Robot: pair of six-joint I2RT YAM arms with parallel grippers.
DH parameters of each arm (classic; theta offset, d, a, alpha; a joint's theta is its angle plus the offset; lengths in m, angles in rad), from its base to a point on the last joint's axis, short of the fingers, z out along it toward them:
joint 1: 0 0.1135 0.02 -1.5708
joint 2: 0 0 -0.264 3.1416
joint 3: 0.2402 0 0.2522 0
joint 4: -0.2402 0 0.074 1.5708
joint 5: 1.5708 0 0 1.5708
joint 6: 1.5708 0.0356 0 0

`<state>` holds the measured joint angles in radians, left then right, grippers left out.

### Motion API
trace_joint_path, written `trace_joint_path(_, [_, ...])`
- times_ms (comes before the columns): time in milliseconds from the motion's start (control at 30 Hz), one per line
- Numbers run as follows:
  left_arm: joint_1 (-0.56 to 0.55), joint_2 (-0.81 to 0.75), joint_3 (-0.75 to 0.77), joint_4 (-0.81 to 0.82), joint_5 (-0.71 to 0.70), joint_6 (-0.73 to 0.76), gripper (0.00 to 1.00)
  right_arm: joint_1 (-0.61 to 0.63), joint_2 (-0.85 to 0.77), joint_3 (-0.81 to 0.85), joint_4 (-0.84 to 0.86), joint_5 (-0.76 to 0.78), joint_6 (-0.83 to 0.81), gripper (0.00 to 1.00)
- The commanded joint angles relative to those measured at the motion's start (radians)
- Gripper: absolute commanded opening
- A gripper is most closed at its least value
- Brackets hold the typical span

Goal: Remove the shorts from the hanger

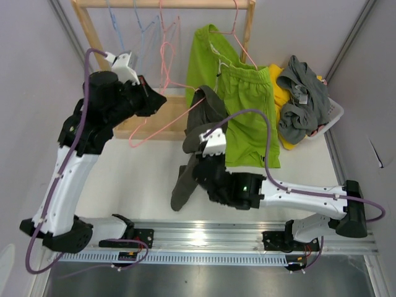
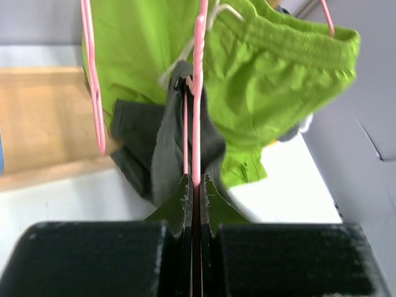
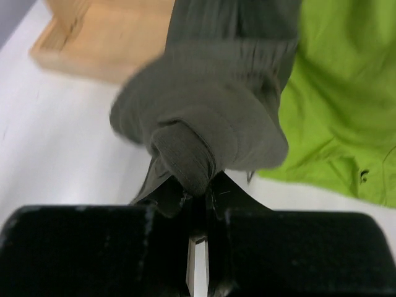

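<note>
A pair of dark grey shorts (image 1: 204, 114) hangs bunched on a pink hanger (image 1: 162, 127) in front of the rack, and its lower end trails to the table. My left gripper (image 1: 162, 98) is shut on the pink hanger's wire (image 2: 197, 124), with the dark grey shorts (image 2: 162, 145) draped just past its tips (image 2: 196, 180). My right gripper (image 1: 199, 159) is shut on a rolled fold of the dark grey shorts (image 3: 210, 111), pinched between its tips (image 3: 197, 185). Lime green shorts (image 1: 247, 111) hang on another pink hanger (image 1: 238, 37) from the rail, right behind.
The wooden rack has a top rail (image 1: 167, 4) and a base (image 1: 154, 120). Empty blue hangers (image 1: 139, 31) and a pink one (image 1: 166, 55) hang on the rail. A white basket (image 1: 333, 114) at the right holds grey shorts (image 1: 303, 99) and yellow shorts (image 1: 281, 102).
</note>
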<state>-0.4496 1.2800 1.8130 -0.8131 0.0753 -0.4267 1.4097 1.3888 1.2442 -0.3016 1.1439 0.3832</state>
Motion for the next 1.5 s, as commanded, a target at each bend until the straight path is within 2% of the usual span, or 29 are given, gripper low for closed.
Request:
trace_joint_path(0, [-0.018,-0.083,-0.020,-0.012,0.034,-0.030,0.00,-0.101,-0.030,0.027,0.209,-0.084,-0.201,0.00])
trace_joint_path(167, [-0.024,-0.087,0.015,-0.014,-0.020,0.009,0.00,-0.106,-0.030,0.005,0.133,-0.119,-0.090,0.00])
trace_joint_path(333, [-0.029,0.112,0.297,-0.070,-0.103,0.060,0.00,0.032,-0.065,-0.077,0.018,-0.066,0.106,0.00])
trace_joint_path(367, [-0.029,0.148,0.333,-0.078,-0.130,0.069,0.00,0.058,-0.065,-0.090,-0.003,-0.056,0.185,0.00])
trace_joint_path(400, [-0.029,0.224,0.479,-0.107,-0.141,0.083,0.00,0.084,-0.065,-0.113,-0.052,-0.035,0.227,0.00])
trace_joint_path(467, [-0.029,0.303,0.577,-0.130,-0.155,0.098,0.00,0.151,-0.050,-0.126,-0.152,-0.018,0.360,0.00])
trace_joint_path(500, [-0.029,0.362,0.683,-0.127,-0.157,0.108,0.00,0.172,-0.034,-0.127,-0.190,-0.006,0.403,0.00])
trace_joint_path(533, [-0.029,0.384,0.704,-0.117,-0.158,0.112,0.00,0.204,-0.027,-0.126,-0.223,0.002,0.442,0.00])
trace_joint_path(667, [-0.029,0.436,0.678,-0.002,-0.192,0.134,0.00,0.255,-0.004,-0.123,-0.341,0.011,0.555,0.00])
trace_joint_path(800, [-0.028,0.496,0.712,0.074,-0.264,0.163,0.00,0.267,-0.007,-0.140,-0.358,0.002,0.571,0.00])
trace_joint_path(1033, [-0.029,0.535,0.712,0.219,-0.312,0.207,0.00,0.255,-0.007,-0.183,-0.324,-0.007,0.559,0.00])
trace_joint_path(1200, [-0.029,0.585,0.720,0.261,-0.345,0.261,0.00,0.241,-0.007,-0.201,-0.271,-0.024,0.533,0.00])
trace_joint_path(1467, [-0.023,0.685,0.720,0.227,-0.356,0.283,0.00,0.225,-0.028,-0.210,-0.264,-0.029,0.510,0.00])
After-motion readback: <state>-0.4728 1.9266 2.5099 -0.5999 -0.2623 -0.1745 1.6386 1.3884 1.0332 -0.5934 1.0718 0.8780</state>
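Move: The left hand grips the pink hanger, whose arm is still in the dark grey shorts' waist; its goal, the top rail, is about 24 cm ahead, 3 cm right and 17 cm up, with the empty pink hanger some 17 cm straight ahead and 8 cm up, and the green shorts roughly 18 cm ahead, 21 cm right and 7 cm lower. The right hand pinches the grey shorts, with bare table about 6 cm back, level sideways, 22 cm below it, and the green shorts 13 cm ahead, 12 cm right. The right hand keeps its pinch on the dark grey shorts, eases forward and up a few centimetres, then draws back and down towards the bare near table, ending about 9 cm back and 11 cm lower with its fingers tipped down a little, so the shorts part from the hanger. The left hand, still shut on the pink hanger, first backs off about 4 cm while rising, then swings forward towards the top rail, ending some 18 cm farther out and 7 cm higher, its fingertips tilting up about 20 degrees and turning counter-clockwise. ##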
